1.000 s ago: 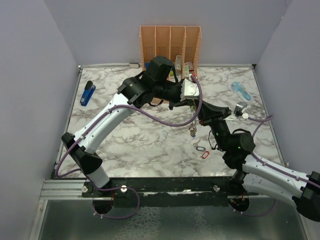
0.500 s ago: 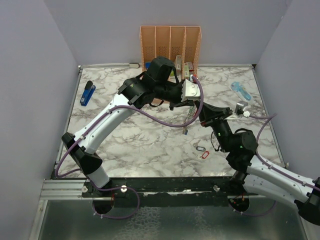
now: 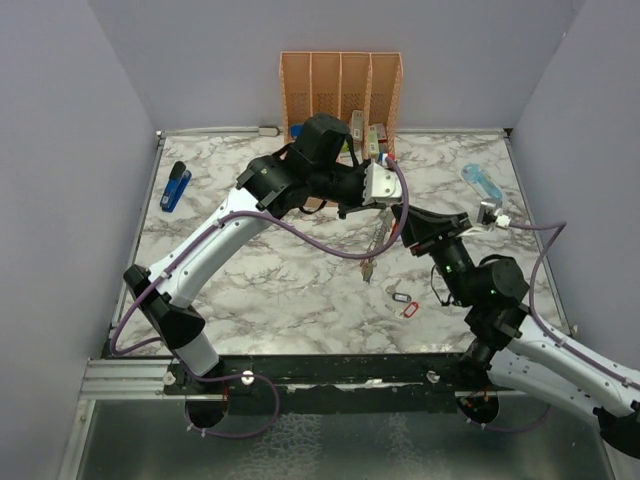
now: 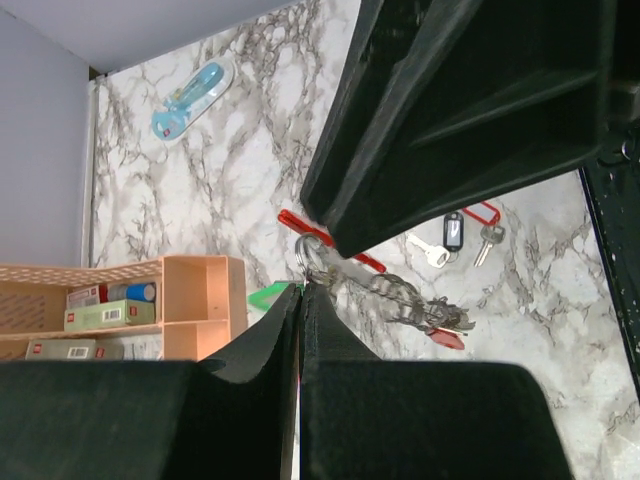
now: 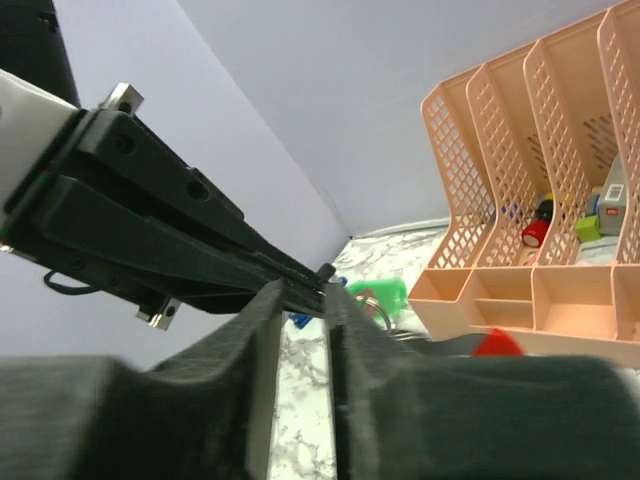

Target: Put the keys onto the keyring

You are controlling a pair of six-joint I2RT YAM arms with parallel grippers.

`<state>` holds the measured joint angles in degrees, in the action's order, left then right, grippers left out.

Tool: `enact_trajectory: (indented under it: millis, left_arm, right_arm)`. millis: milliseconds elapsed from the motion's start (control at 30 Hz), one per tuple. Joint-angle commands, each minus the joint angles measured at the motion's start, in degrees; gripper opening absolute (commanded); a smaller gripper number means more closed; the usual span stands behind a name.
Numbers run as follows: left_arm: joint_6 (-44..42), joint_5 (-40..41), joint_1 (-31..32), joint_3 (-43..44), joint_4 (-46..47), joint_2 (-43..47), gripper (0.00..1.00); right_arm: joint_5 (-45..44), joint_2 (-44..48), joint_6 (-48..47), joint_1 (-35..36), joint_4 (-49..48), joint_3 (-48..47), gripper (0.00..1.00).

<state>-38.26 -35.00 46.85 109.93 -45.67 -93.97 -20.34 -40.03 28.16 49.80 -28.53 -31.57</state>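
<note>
My left gripper (image 3: 385, 211) (image 4: 301, 288) hangs above the table's middle, shut on a silver split ring (image 4: 306, 252) that carries a green tag (image 4: 262, 297). A bunch of keys (image 3: 370, 262) (image 4: 412, 302) with a red tag dangles from that ring. The keyring's red bar (image 4: 335, 245) shows just past the fingertips, half hidden by the right arm. My right gripper (image 3: 403, 232) (image 5: 302, 290) sits close beside the left fingertips, jaws a little apart with only marble between them. Loose keys (image 3: 399, 297) (image 4: 452, 235) and a small red loop (image 3: 408, 311) lie on the table.
A peach file organiser (image 3: 340, 85) (image 5: 520, 200) holding small items stands at the back wall. A blue object (image 3: 176, 186) lies far left and a light blue one (image 3: 481, 182) (image 4: 190, 90) far right. Purple walls enclose the table.
The right gripper's jaws have parted but the gripper has hardly moved. The bunch of keys now hangs longer from the left gripper and has swung left.
</note>
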Motion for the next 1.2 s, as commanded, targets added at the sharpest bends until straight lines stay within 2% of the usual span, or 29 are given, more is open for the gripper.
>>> enact_trajectory:
  millis: [0, 167, 267, 300, 333, 400, 633, 800, 1000, 1167]
  left_arm:
    - [-1.97, 1.91, 0.32, 0.98, 0.35, 0.89, 0.00]
    - [-1.93, 1.40, 0.29, 0.80, 0.59, 0.50, 0.00]
    - [-3.15, 1.98, 0.26, -1.27, 1.03, 0.33, 0.00]
    - [-3.95, 2.41, 0.30, -2.67, 1.41, 0.16, 0.00]
    - [-4.40, 3.08, 0.30, -4.27, 2.01, 0.05, 0.00]
    - [-5.03, 4.24, 0.33, -7.74, 3.75, -0.20, 0.00]
    - [-5.43, 6.73, -1.15, -17.44, 10.91, -0.65, 0.00]
    - [-3.56, 0.86, -6.85, -21.75, 15.23, -0.63, 0.00]
    - [-11.23, -1.99, -11.61, -29.68, 9.88, 2.18, 0.00]
    - [-15.61, 1.33, -13.65, -37.45, 8.45, 2.35, 0.01]
  right_arm:
    - [-2.56, 4.60, 2.27, 0.20, 10.71, -2.30, 0.31]
    - [-7.03, 7.71, 3.37, 0.19, 18.57, -2.86, 0.43]
    - [-12.41, 9.74, 4.59, 0.21, 24.15, -3.34, 0.58]
    - [-14.10, 10.15, 4.76, 0.21, 26.31, -3.59, 0.70]
    - [-15.89, 10.47, 5.18, 0.21, 28.73, -3.85, 0.77]
    - [-18.83, 10.69, 6.63, 0.16, 33.72, -4.34, 0.84]
    - [-20.73, 6.99, 9.93, 0.21, 43.65, -3.78, 0.88]
    - [-19.48, 2.88, 11.50, 0.14, 45.65, -3.57, 0.88]
    - [-15.97, -1.35, 12.25, 0.08, 49.23, -4.80, 0.85]
    - [-6.80, -7.70, 15.73, 0.12, 57.77, -8.09, 0.84]
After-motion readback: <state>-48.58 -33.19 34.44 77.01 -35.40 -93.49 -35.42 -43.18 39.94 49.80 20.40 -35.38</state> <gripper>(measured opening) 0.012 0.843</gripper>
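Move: The two loose keys lie on the table some 35 cm below the right hand: the black-tagged one about 5 cm to its right and level with it in reach, the red-tagged one about 7 cm right and 3 cm back. The left hand holds the keyring; the open table where it is taken lies about 6 cm ahead, 10 cm left and 36 cm below, with the bin's front tray about 25 cm ahead, 8 cm left and 33 cm below. Rightward at first, then mostly down, the right hand leaves the keyring, opening its already parting fingers wide and dropping about 17 cm towards the loose keys while its fingertips tip down from above level. The left hand keeps its pinch on the keyring and sinks some 20 cm, first straight down, then also left and forward towards the table short of the bin. ##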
